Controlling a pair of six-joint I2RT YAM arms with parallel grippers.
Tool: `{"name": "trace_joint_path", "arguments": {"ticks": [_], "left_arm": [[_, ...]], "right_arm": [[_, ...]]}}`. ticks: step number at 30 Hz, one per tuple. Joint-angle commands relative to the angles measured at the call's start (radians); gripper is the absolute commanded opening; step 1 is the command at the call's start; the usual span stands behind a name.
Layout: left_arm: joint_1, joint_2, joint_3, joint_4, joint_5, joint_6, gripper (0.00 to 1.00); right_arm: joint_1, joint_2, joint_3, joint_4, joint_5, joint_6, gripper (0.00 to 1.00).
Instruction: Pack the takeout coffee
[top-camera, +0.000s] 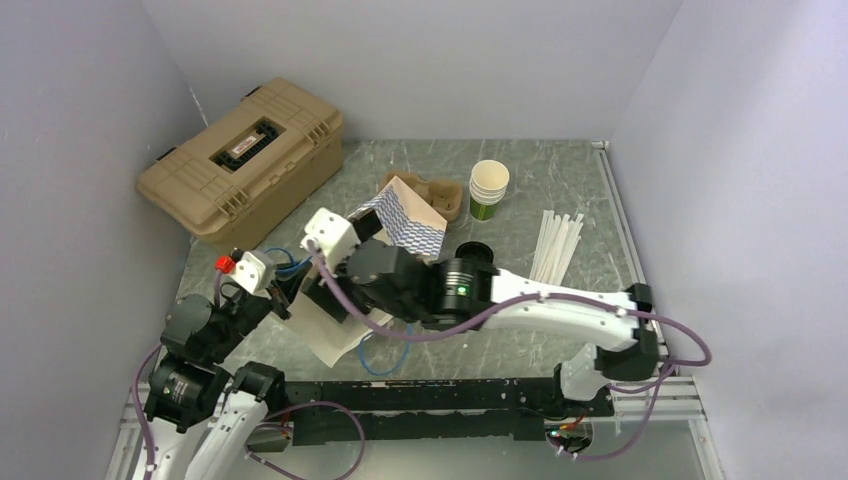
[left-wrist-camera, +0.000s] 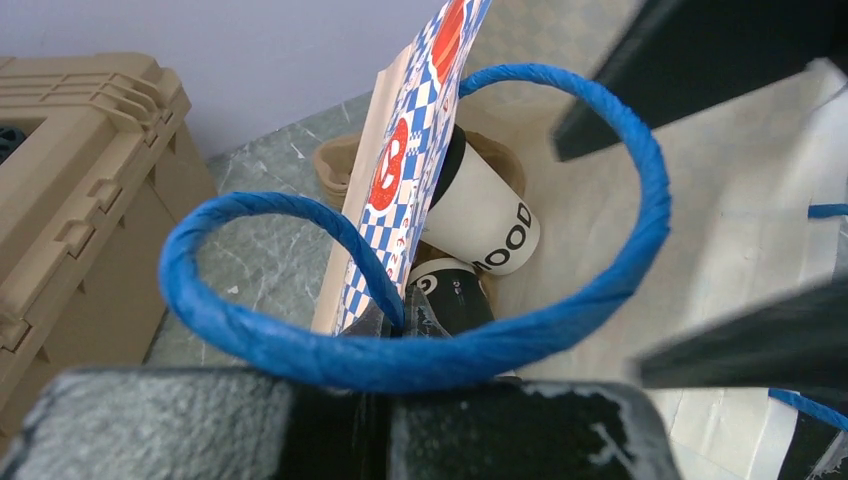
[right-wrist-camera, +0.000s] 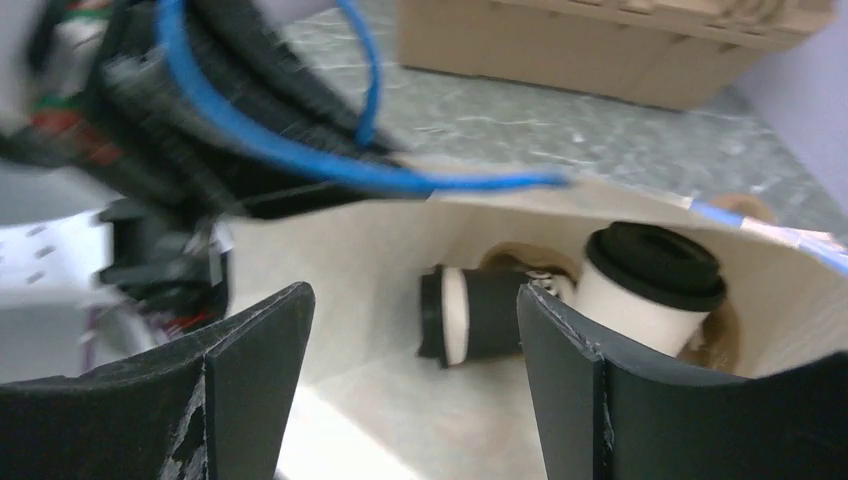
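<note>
A white paper bag (top-camera: 335, 335) with a blue-checked side (top-camera: 410, 228) and blue handles (left-wrist-camera: 600, 290) lies open on the table. Inside it sits the takeout coffee (right-wrist-camera: 640, 300), a pale cup (left-wrist-camera: 480, 215) with a black lid, resting tilted on brown cardboard. Beside it lies a second lidded cup with a black sleeve (right-wrist-camera: 480, 315), on its side. My left gripper (left-wrist-camera: 408, 322) is shut on the bag's edge by the handle, holding the mouth up. At the bag's mouth, my right gripper (right-wrist-camera: 412, 300) stands open with nothing between its fingers, and the cups lie just beyond its fingertips.
A tan hard case (top-camera: 245, 160) stands at the back left. Behind the bag are a cardboard cup carrier (top-camera: 440, 195) and a stack of lidless cream cups (top-camera: 488, 190). Black lids (top-camera: 475, 252) and white straws (top-camera: 557, 245) lie to the right.
</note>
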Motion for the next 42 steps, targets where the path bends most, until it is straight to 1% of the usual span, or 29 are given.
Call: {"name": "trace_joint_path", "arguments": {"ticks": [1, 4, 7, 12, 14, 17, 19, 28, 32, 37, 42], "left_arm": [[-0.003, -0.015, 0.023, 0.044, 0.0, 0.006, 0.0], [-0.003, -0.018, 0.023, 0.038, 0.0, 0.006, 0.0], [-0.013, -0.028, 0.021, 0.028, -0.012, 0.006, 0.0], [-0.035, -0.034, 0.022, 0.026, -0.015, 0.006, 0.0], [-0.042, -0.038, 0.021, 0.022, -0.018, 0.006, 0.0], [-0.048, -0.043, 0.02, 0.019, -0.022, 0.006, 0.0], [-0.049, -0.045, 0.019, 0.018, -0.023, 0.006, 0.0], [-0.051, -0.048, 0.017, 0.018, -0.023, 0.008, 0.0], [-0.05, -0.043, 0.018, 0.016, -0.022, 0.007, 0.0], [-0.052, -0.034, 0.017, 0.017, -0.025, 0.009, 0.0], [-0.052, -0.031, 0.017, 0.016, -0.03, 0.011, 0.0]], "right_arm": [[-0.014, 0.14, 0.164, -0.133, 0.281, -0.022, 0.8], [-0.044, 0.204, 0.19, -0.154, 0.317, -0.017, 0.85], [-0.084, 0.243, 0.193, -0.163, 0.31, 0.012, 0.87], [-0.15, 0.26, 0.135, -0.137, 0.362, 0.06, 0.98], [-0.175, 0.259, 0.109, -0.122, 0.373, 0.075, 0.99], [-0.212, 0.248, 0.073, -0.075, 0.308, 0.083, 0.99], [-0.227, 0.252, 0.079, -0.067, 0.244, 0.092, 0.99], [-0.246, 0.243, 0.043, -0.029, 0.001, 0.056, 0.99], [-0.257, 0.254, 0.03, 0.023, -0.044, 0.06, 0.99], [-0.257, 0.217, -0.037, 0.157, -0.135, 0.059, 0.99], [-0.257, 0.239, -0.039, 0.208, -0.159, 0.077, 0.99]]}}
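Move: In the tipped-open bag, the white cup with the black lid lies about 15 cm ahead of my right hand, 5 cm to its right and 12 cm below; the dark cup lies about 7 cm ahead, straight in line sideways and 14 cm below. The blue handle in my left fingers is 5 cm ahead, 7 cm left and 4 cm lower. From my left hand the white cup is some 10 cm ahead, 12 cm right and 8 cm below. I swing my right hand forward and down into the bag, about 12 cm each way, sweeping forward first and then mostly sinking alongside the cups. On the way the fingers spread from three-quarters to fully open, and the wrist turns some 25 degrees clockwise, then halfway back. My left hand stays nearly in place and keeps its pinch on the blue handle. ##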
